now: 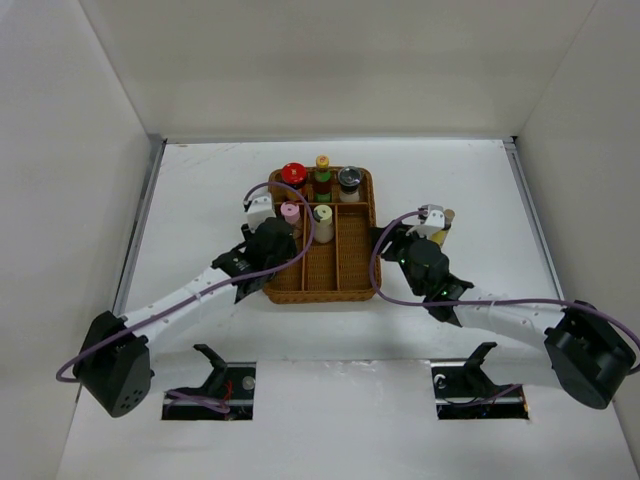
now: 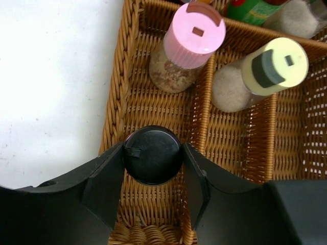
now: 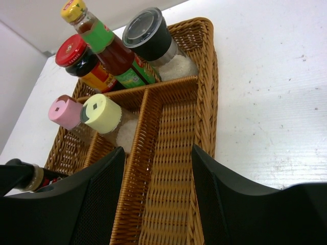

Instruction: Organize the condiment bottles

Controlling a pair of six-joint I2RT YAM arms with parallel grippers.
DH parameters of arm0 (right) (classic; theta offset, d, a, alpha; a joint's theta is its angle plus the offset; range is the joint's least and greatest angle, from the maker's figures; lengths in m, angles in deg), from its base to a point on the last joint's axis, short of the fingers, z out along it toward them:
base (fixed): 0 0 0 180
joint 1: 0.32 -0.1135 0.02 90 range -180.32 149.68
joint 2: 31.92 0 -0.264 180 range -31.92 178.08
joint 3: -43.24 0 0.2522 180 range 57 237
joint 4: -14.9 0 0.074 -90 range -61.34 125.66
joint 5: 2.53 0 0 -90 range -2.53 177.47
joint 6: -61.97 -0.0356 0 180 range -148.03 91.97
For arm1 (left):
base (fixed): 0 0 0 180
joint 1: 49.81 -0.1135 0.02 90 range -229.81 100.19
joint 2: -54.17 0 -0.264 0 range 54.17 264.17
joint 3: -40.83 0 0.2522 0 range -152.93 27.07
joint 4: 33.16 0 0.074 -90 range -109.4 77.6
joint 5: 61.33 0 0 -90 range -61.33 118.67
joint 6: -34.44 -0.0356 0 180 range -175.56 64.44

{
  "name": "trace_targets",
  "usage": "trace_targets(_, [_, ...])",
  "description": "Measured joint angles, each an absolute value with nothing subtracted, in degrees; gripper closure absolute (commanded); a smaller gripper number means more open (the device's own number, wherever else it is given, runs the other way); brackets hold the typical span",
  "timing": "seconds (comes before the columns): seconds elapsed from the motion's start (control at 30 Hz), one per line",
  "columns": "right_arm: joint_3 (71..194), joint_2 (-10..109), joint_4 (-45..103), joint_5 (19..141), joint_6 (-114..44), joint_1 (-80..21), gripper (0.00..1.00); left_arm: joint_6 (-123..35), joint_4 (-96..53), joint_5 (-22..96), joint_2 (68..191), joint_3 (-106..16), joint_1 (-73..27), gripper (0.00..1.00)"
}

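Observation:
A brown wicker tray [image 1: 355, 283] holds the condiment bottles. In its far row stand a red-capped jar [image 1: 293, 173], an orange-yellow-capped bottle [image 1: 322, 162] and a black-capped shaker [image 1: 349, 178]. A pink-capped shaker [image 2: 195, 33] and a pale green-capped one [image 2: 276, 64] stand in the left and middle long compartments. My left gripper [image 2: 153, 158] is shut on a dark-capped bottle [image 2: 152, 154], upright in the left compartment. My right gripper [image 3: 158, 173] hangs open over the tray's right compartment [image 3: 176, 153], nothing between its fingers.
The tray's wicker dividers [image 2: 202, 117] run between the long compartments. The right compartment [image 1: 352, 250] holds no bottle. White table [image 1: 200, 190] surrounds the tray, with white walls at the back and sides.

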State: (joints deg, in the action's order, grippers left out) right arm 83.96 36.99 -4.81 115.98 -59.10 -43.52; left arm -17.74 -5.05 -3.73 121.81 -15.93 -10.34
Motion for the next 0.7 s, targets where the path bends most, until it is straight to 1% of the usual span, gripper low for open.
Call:
trace_targets(0.37, [84.0,36.6,-4.8,116.0,-59.1,-43.5,0.40,-17.1,-7.2,-2.8,123.2,-14.9,-11.2,0.49])
trace_targets(0.47, [84.0,36.3,-4.8,116.0,-59.1,-43.5,0.40,-17.0,-7.6,-2.7,123.2,-14.9,-11.3,0.44])
trace_targets(0.6, [84.0,36.1,-4.8,116.0,-59.0,-43.5,0.40,-17.0,-7.6,-2.7,122.4,-14.9,-11.5,0.33])
trace_targets(0.7, [84.0,36.0,-4.8,116.0,-58.9,-43.5,0.40,-17.1,-7.6,-2.8,121.3,-14.9,-11.6,0.29])
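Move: The left gripper holds the black-capped bottle over the basket's left compartment, whose floor lies straight under the hand point, about 7 cm down. The pink-capped jar stands some 6 cm ahead and 1 cm right, the cream-capped jar about 5 cm ahead and 7 cm right, both middles some 2 cm lower than the hand. From the waiting right hand that compartment floor is roughly 18 cm left, 2 cm back and 10 cm down. Lower the left gripper the last 1 cm or so, setting the still-held black-capped bottle down on the left compartment's floor on the near side of the pink-capped jar. Then open the fingers well clear of its cap and begin rising about 1 cm, keeping the wrist's tilt. ##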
